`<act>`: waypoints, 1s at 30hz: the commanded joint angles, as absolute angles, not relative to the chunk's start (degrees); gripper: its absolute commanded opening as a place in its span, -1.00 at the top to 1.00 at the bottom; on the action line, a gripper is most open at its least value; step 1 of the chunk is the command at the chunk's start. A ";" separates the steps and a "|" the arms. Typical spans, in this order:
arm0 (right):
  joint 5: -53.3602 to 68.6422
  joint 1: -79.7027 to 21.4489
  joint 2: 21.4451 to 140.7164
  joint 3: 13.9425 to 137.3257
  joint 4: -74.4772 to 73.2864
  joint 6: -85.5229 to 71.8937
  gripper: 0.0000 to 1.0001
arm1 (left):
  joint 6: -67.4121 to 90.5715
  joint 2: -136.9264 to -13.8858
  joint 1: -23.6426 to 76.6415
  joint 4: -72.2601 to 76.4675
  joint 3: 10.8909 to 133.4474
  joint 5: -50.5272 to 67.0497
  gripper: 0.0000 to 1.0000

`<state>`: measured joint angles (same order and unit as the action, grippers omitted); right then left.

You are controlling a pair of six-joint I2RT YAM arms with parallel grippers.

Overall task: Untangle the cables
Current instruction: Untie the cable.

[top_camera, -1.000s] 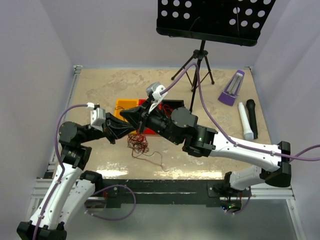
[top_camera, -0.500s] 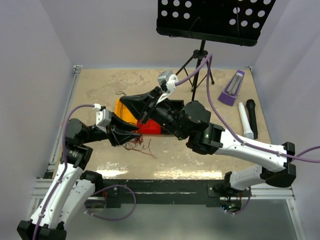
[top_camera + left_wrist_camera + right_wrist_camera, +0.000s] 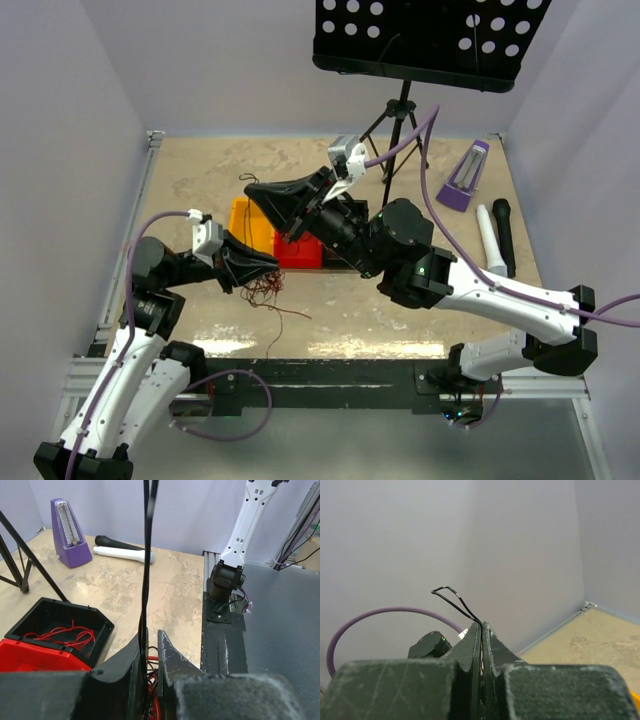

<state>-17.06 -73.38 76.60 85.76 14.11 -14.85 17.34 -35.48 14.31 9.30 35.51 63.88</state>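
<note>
A tangle of red and dark cables (image 3: 266, 289) hangs in the air just under my left gripper (image 3: 272, 262). One dark cable (image 3: 146, 555) runs taut from above down into the left gripper (image 3: 150, 642). Those jaws stand a narrow gap apart, the strand against the left finger and red loops showing deeper in. My right gripper (image 3: 252, 188) is raised over the bins. It is shut on the dark cable, a small loop (image 3: 452, 597) of which pokes out past its tips (image 3: 481, 625). More red cables (image 3: 70, 635) lie in a black bin (image 3: 30, 617).
Orange (image 3: 245, 215) and red (image 3: 300, 252) bins sit behind the tangle. A music stand (image 3: 400, 110) is at the back. A purple metronome (image 3: 463, 180), a white microphone (image 3: 490, 245) and a black microphone (image 3: 503, 235) lie at the right.
My right gripper has risen and moved back with the dark cable, pulling it taut. The left jaws went from shut to a gap, and the tangle has drawn in toward them.
</note>
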 commanded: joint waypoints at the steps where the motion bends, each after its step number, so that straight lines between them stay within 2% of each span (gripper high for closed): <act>1: -19.07 -73.30 74.88 92.10 17.58 -11.96 1.00 | 15.21 -35.51 14.41 8.35 34.63 64.86 0.67; 12: -20.04 -73.30 76.46 96.68 16.43 -9.23 1.00 | 13.28 -35.16 14.41 7.30 35.42 66.88 0.51; 17: -20.21 -73.39 76.55 99.22 16.00 -7.48 1.00 | 6.17 -35.16 14.41 0.10 35.51 67.76 0.58; 24: -22.67 -73.30 78.57 109.32 12.05 -2.47 1.00 | -6.84 -34.89 14.41 -10.45 34.37 67.33 0.60; 30: -25.57 -73.30 77.87 113.29 11.16 1.56 1.00 | -13.88 -36.03 14.41 -14.50 33.49 66.36 0.61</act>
<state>-22.26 -73.47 81.17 106.87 3.03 -3.22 -6.63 -34.85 14.31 -6.79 35.33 66.02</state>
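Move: Under the left fingers, some 6 cm down, hangs the red-and-black cable tangle, about 1 cm back and 1 cm left. The red bin stands roughly 18 cm ahead and 3 cm right of this hand, 28 cm below. From the right hand, which already pinches the black cable's looped end, the tangle is about 27 cm down, 2 cm back and 1 cm right; the yellow bin is about 17 cm ahead, 7 cm left and 49 cm down. Drawing the black cable up out of the tangle, the shut right hand climbs about 8 cm in two pulls with a brief halt between, drifting some 3 cm right and turning slightly clockwise. The left fingers stay slightly open around the strands at the top of the tangle; late on, that hand sinks about 4 cm and dips its fingertips, working against the pull. ##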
